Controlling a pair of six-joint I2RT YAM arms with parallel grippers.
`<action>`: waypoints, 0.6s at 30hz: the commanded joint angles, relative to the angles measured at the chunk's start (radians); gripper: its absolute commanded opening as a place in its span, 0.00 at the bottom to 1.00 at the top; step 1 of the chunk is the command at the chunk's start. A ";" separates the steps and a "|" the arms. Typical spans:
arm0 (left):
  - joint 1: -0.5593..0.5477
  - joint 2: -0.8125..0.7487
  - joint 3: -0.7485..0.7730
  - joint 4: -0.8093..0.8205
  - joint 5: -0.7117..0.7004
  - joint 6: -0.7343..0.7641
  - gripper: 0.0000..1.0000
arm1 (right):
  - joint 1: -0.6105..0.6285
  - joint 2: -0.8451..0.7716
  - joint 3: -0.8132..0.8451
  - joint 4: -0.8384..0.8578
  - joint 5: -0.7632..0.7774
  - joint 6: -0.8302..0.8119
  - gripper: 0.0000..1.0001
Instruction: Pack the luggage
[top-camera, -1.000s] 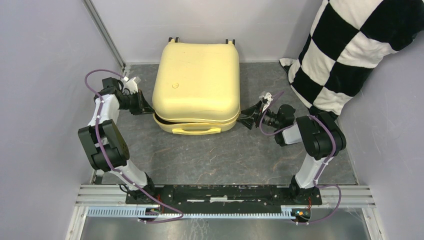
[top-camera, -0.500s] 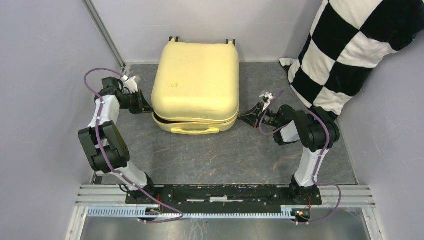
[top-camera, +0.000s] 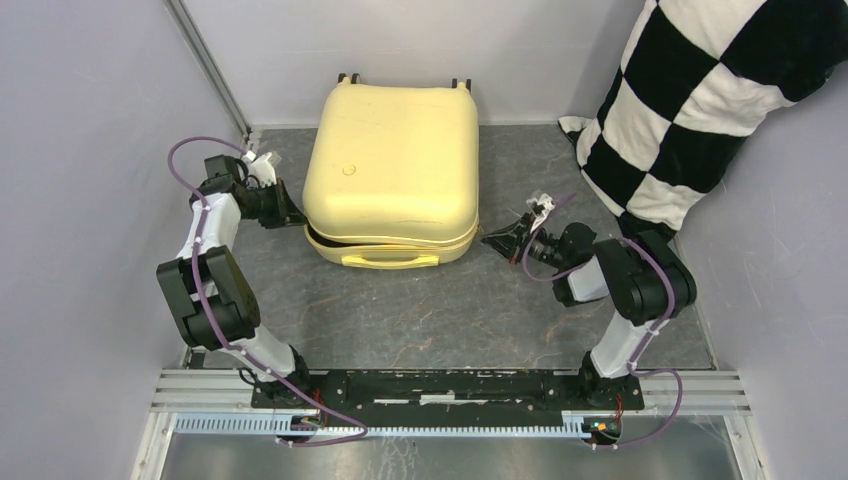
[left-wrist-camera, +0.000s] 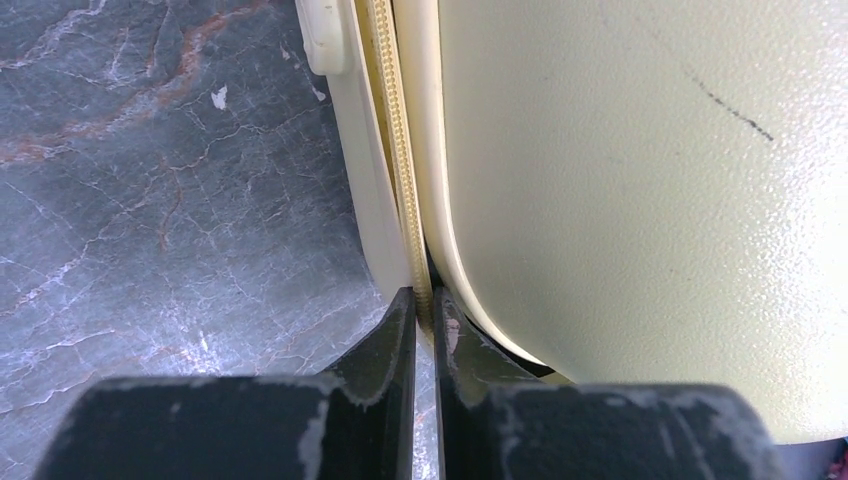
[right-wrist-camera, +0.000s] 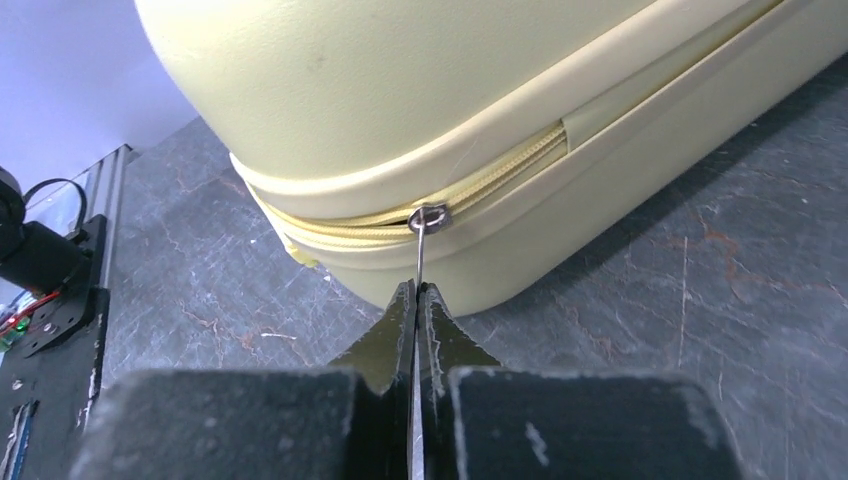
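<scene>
The luggage (top-camera: 392, 170) is a pale-yellow hard-shell suitcase lying flat at the back middle, lid down, with its side handle (top-camera: 385, 262) facing me. A dark gap shows between the shells at its front left corner. My left gripper (top-camera: 298, 217) is at the case's left side, shut on the zipper edge (left-wrist-camera: 400, 180) of the lower shell, as the left wrist view shows (left-wrist-camera: 424, 300). My right gripper (top-camera: 488, 240) is at the front right corner. In the right wrist view this gripper (right-wrist-camera: 416, 290) is shut on the thin metal zipper pull (right-wrist-camera: 425, 250) hanging from the slider (right-wrist-camera: 430, 217).
A black-and-white checkered pillow (top-camera: 700, 100) leans in the back right corner, close behind my right arm. Grey walls close in on the left, back and right. The metal mounting rail (top-camera: 450, 385) runs along the near edge. Caster wheels (top-camera: 348, 78) point at the back wall.
My right gripper has gone from open to shut on the zipper pull, and its wrist has shifted slightly toward me. The left arm and the suitcase have not moved.
</scene>
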 joint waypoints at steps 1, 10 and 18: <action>-0.029 -0.059 -0.031 0.065 -0.004 -0.045 0.02 | 0.062 -0.185 -0.089 -0.130 0.061 -0.195 0.00; -0.063 -0.079 -0.071 0.114 0.017 -0.106 0.02 | 0.327 -0.417 -0.137 -0.611 0.416 -0.458 0.00; -0.104 -0.109 -0.110 0.131 0.011 -0.122 0.02 | 0.536 -0.548 -0.194 -0.622 0.640 -0.380 0.00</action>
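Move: Just beyond the shut right fingertips is the zip slider, its tab already pinched: about 3 cm to the left and 1 cm forward, nearly level. The suitcase's near right corner is roughly 3 cm left and 2 cm back of that hand; the yellow handle is some 18 cm left, 5 cm back and slightly lower. From the left hand, which already pinches the zip edge at the near left corner, the slider lies about 34 cm right and 2 cm back. Drawing the pinched tab back towards the robot some 5 cm and about 3 cm left, the right hand takes the slider along the zip around the suitcase's near right corner towards the handle, fingertips dipping about 20 degrees and swinging slightly clockwise. The left hand keeps its pinch on the zip edge, easing about 1 cm forward. ##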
